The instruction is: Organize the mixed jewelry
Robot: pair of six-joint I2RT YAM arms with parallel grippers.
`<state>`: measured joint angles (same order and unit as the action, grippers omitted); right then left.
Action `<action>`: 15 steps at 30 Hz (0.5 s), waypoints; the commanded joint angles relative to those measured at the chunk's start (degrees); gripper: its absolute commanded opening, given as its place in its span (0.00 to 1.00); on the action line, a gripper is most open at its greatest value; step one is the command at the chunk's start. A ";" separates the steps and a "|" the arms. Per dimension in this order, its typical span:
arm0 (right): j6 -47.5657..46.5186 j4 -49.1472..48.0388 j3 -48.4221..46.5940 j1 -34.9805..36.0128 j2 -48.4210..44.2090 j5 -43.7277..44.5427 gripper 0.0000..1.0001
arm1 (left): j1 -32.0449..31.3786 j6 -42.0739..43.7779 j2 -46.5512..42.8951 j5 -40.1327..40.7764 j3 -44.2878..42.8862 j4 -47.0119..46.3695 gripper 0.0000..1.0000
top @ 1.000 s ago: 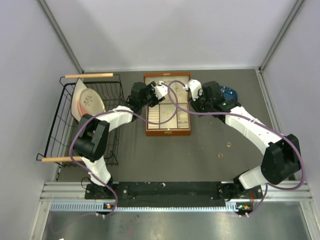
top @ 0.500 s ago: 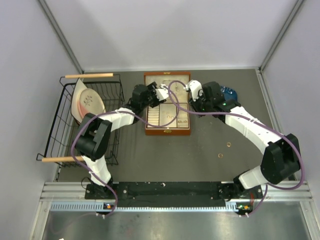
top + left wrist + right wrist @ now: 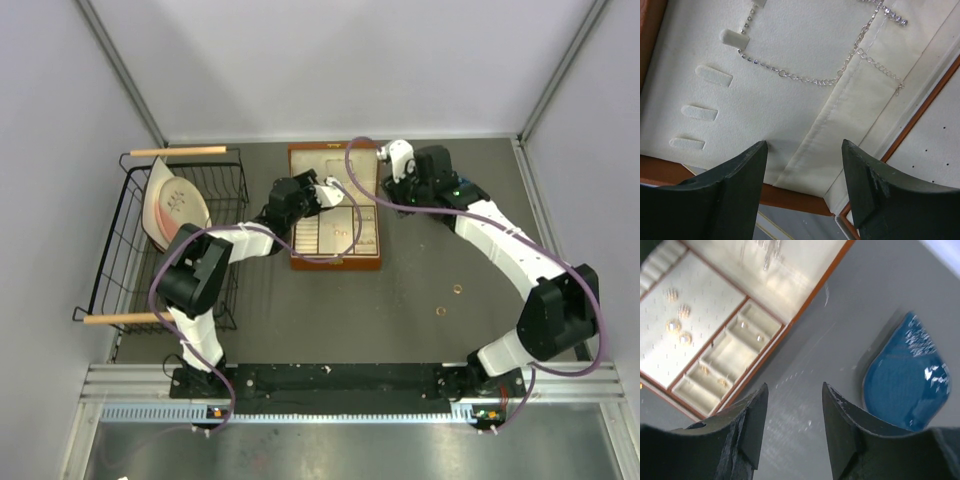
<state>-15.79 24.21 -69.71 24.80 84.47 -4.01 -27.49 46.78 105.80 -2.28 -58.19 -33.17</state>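
Observation:
A thin silvery chain necklace (image 3: 805, 79) lies draped across the cream lining of the wooden box's lid (image 3: 790, 110), one end at a small tab. My left gripper (image 3: 805, 150) hangs open just in front of that lining, below the chain, with nothing between its fingers. It is over the box (image 3: 336, 258) in the top view. Two tiny gold rings (image 3: 457, 290) (image 3: 438, 311) lie on the table to the right of the box. My right gripper (image 3: 795, 390) is open and empty above bare table, right of the box's back corner.
A black wire basket (image 3: 120, 240) with a plate (image 3: 175, 205) stands at the left. A blue object (image 3: 905, 375) lies right of the box. The box tray (image 3: 715, 345) holds small gold pieces in its compartments. Grey walls close in three sides.
My right gripper has pulled back from the box toward the rear and opened wider. The left gripper has shifted slightly right over the box and opened a little more.

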 commanded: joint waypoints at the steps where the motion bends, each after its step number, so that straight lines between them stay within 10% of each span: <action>1: -0.03 -1.53 -8.68 -0.71 2.36 0.14 0.50 | -0.02 1.64 0.99 3.58 0.54 -4.45 0.66; 15: 1.38 -1.44 -14.84 -0.80 8.87 -2.05 0.50 | -0.20 3.22 2.75 3.16 0.63 -3.92 0.42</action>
<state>-15.29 23.83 -81.67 24.21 93.19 -4.84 -27.92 49.60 106.85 0.75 -58.02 -36.03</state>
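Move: The left gripper hovers over the lower-left part of the open lid. The necklace on the lid hangs about 6 cm to its right, 4 cm farther ahead and slightly higher; the lid's left frame is some 5 cm to its left and level with it ahead. From the right gripper the necklace is roughly 8 cm ahead, 12 cm left and 3 cm lower; the lid's right frame is about 7 cm ahead, 3 cm left and 4 cm lower, the blue pouch 6 cm ahead, 12 cm right, 17 cm below. Swing the right gripper forward and somewhat left, about 5 cm in all, towards the lid and the hanging necklace: rise some 4 cm on the way, then ease back down nearly 2 cm, fingers staying about half open and touching nothing. Meanwhile hold the left gripper nearly in place close over the lid lining and narrow its fingers by about a third, without closing on the necklace. ##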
